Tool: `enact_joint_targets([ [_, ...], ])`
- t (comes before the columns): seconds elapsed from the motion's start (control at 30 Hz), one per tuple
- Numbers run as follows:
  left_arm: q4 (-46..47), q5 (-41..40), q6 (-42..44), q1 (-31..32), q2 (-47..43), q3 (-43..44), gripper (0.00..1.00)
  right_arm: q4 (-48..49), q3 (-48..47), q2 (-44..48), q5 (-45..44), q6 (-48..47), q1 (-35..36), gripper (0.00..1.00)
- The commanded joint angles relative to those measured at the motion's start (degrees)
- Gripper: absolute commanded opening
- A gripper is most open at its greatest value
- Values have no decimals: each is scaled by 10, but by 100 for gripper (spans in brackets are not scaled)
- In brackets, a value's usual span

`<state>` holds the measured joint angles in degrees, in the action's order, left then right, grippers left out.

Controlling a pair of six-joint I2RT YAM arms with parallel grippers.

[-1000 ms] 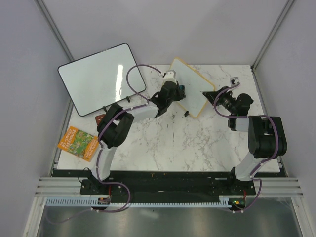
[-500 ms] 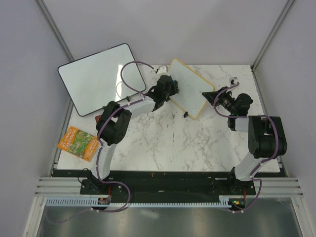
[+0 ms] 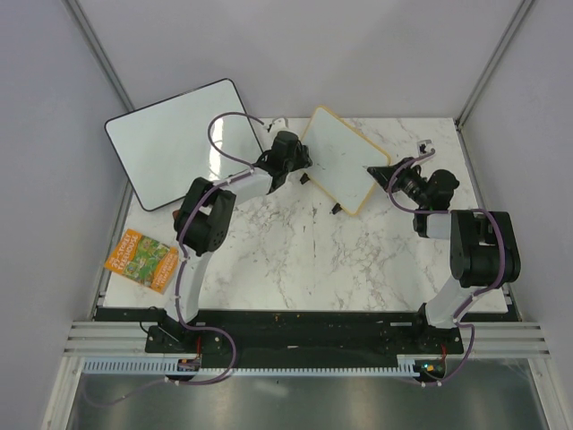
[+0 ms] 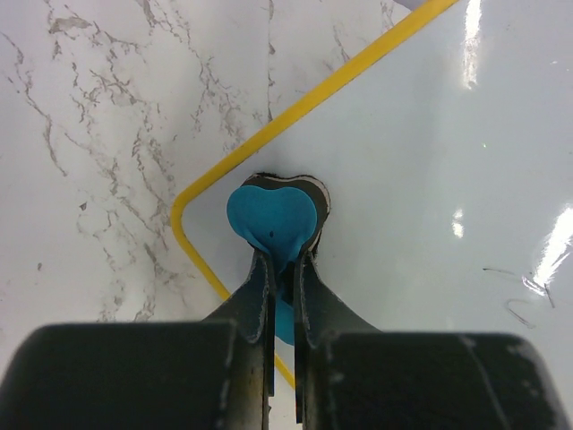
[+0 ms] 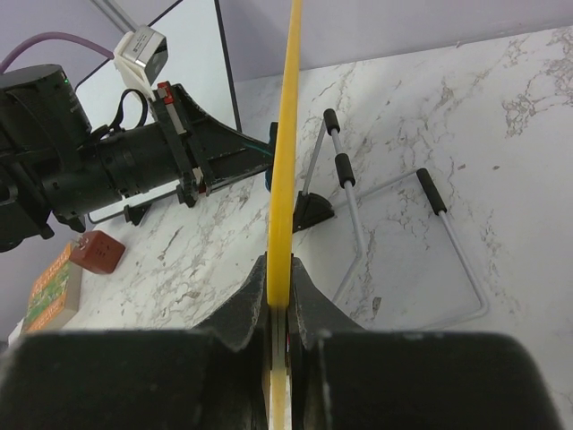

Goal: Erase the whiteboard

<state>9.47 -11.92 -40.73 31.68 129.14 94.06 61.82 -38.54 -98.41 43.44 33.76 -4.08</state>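
The whiteboard [image 3: 345, 161], white with a yellow-tan frame, stands tilted at the back of the marble table. My right gripper [image 3: 380, 173] is shut on its right edge; the right wrist view shows the frame [image 5: 286, 134] edge-on between the jaws of the right gripper [image 5: 280, 269]. My left gripper [image 3: 300, 172] is at the board's left corner, shut on a blue eraser [image 4: 271, 210] pressed against the white surface [image 4: 430, 161] just inside the frame's rounded corner. In its own wrist view the left gripper [image 4: 285, 260] pinches the eraser's back. Faint dark marks [image 4: 524, 291] remain at the right.
A larger black-framed whiteboard [image 3: 183, 141] leans at the back left. An orange book [image 3: 141, 260] and a small red-brown block [image 3: 182, 215] lie at the left edge. The board's wire stand with black feet [image 5: 394, 224] rests on the marble behind it.
My left gripper has carried the eraser leftward across the whiteboard, from its middle to its left corner. The right gripper and the board have stayed put.
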Motion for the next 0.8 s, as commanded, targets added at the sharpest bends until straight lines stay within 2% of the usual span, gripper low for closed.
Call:
enact_joint_targets([
  [0.0,38,93,8,47,20,27,2,22,-14,13,63,-4,12,0],
  [0.37,57,83,36,125,-5,-12,2,22,-14,15,64,-4,12,0],
  [0.5,66,98,86,150,-7,-10,2,22,-15,15,65,-4,13,0],
  [0.6,70,104,101,152,-9,-12,2,22,-15,14,65,-3,13,0],
  [0.77,53,68,93,138,-16,-10,2,22,-16,12,65,-3,13,0],
])
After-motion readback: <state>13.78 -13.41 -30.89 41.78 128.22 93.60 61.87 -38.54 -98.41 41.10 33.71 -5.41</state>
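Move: Faint marker traces remain on the tilted whiteboard, about 10 cm to the right of the left hand, 2 cm back and slightly higher than the blue eraser it already holds. The board's lower left corner is some 3 cm ahead and 3 cm left; the nearer black foot is about 3 cm back, 2 cm right and 5 cm below. From the right hand, already gripping the board's right edge, the traces lie about 11 cm ahead, 10 cm left and 6 cm lower. Bring the left gripper right and back by about 10 cm, rising slightly, keeping the eraser pinched and on the board's face as it sweeps from the lower left corner along the lower edge towards the traces. Let the wrist turn clockwise some 10 degrees and tip up a little. Keep the right fingers shut on the board's edge, drifting about 1.5 cm right with it. ##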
